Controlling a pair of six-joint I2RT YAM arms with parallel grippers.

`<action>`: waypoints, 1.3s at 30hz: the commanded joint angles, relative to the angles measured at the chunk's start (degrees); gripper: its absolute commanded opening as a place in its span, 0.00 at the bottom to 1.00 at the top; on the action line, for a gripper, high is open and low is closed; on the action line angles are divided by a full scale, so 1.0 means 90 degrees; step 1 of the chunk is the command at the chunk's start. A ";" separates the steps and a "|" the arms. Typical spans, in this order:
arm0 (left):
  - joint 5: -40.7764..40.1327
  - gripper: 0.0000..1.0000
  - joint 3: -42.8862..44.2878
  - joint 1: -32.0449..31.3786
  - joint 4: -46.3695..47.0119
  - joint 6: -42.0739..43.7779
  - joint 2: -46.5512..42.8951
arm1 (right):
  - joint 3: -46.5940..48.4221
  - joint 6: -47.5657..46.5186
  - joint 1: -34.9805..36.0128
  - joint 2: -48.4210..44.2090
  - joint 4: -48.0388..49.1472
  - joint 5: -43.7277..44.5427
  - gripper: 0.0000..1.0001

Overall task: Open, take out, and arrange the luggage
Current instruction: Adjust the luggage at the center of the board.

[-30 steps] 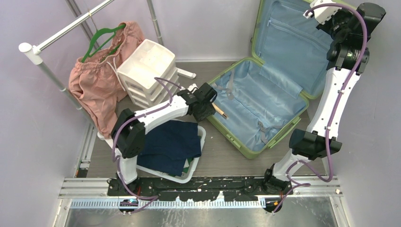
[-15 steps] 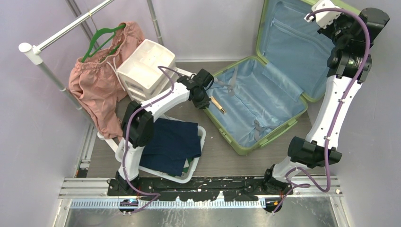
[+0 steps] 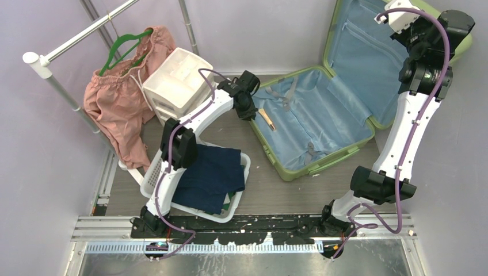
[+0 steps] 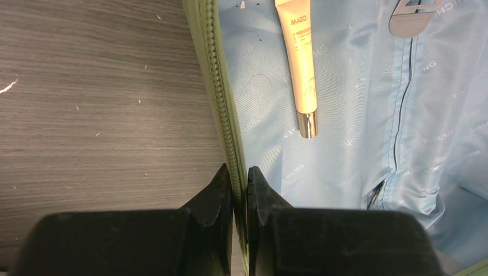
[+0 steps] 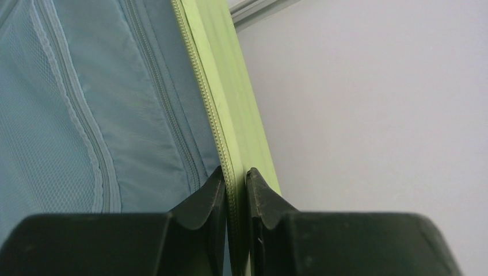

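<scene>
The light-green luggage [image 3: 322, 164] lies open on the table, its blue lining facing up and its lid [image 3: 368, 52] raised at the back right. My left gripper [image 3: 246, 109] [image 4: 238, 179] is shut on the green zipped rim [image 4: 216, 69] of the lower shell at its left edge. High at the back right, my right gripper [image 5: 233, 181] is shut on the lid's green rim [image 5: 230, 86]; the top view hides its jaws behind the wrist. A cream tube [image 3: 266, 119] [image 4: 299, 63] lies on the lining inside the lower shell, beside its straps [image 3: 290, 89].
A white basket [image 3: 241, 190] holding dark blue clothing [image 3: 210, 175] sits in front of the left arm. A white drawer unit [image 3: 178, 86] stands at the back left. Pink shorts [image 3: 121, 98] hang on a green hanger [image 3: 124, 49] from a rail [image 3: 75, 37].
The left gripper has closed on the lower shell's rim and moved back. The luggage has turned. The right gripper still holds the lid.
</scene>
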 commanded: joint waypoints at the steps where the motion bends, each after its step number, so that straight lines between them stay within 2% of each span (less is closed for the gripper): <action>1: 0.0576 0.01 0.0572 -0.0008 0.1447 0.0383 0.0109 | 0.0031 0.0572 0.0047 -0.0387 0.1108 -0.0085 0.14; 12: 0.1077 0.11 0.0745 0.0053 0.1873 0.0220 0.0376 | -0.0333 0.0482 0.0044 -0.0326 0.1258 0.0124 0.39; 18: 0.1114 0.25 0.0419 0.0076 0.2109 0.0253 0.0102 | -0.0407 0.0766 0.0047 -0.0542 0.1337 -0.0159 0.69; 22: 0.0992 0.36 0.0239 0.0120 0.2149 0.0258 -0.0138 | -0.0261 0.1051 0.0046 -0.0659 0.1108 -0.0514 0.82; 28: 0.0630 0.49 -0.0001 0.0157 0.2021 0.0548 -0.0621 | -0.0445 0.1537 0.0114 -0.1043 0.0470 -0.1327 0.88; 33: 0.0438 0.55 -0.0230 0.0196 0.1823 0.0816 -0.1036 | -0.0937 0.1750 0.0298 -0.1441 -0.0238 -0.1985 0.90; 39: -0.0011 0.57 -0.0592 0.0203 0.1703 0.1311 -0.1748 | -0.1373 0.2176 0.0392 -0.1619 -0.1471 -0.3275 0.93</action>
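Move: My left fingers are shut on the tray's left rim. From that hand the cream tube lies about 6 cm right, 2 cm ahead and 7 cm lower; the tray's middle is some 27 cm right, 3 cm back; the drawer unit is roughly 24 cm left, 8 cm ahead. My right fingers hold the upright lid's outer edge, with the tray's middle about 25 cm left, 3 cm back and 48 cm below. Gripping the suitcase at rim and lid edge, I nudge it forward, about 2 cm with my left hand and less with my right. Then both hands let go: my left opens halfway and rises some 6 cm clear of the rim, while my right opens wide and sweeps about 12 cm left and 6 back, rising slightly, then dipping, as it turns some 25 degrees counter-clockwise away from the lid edge. ##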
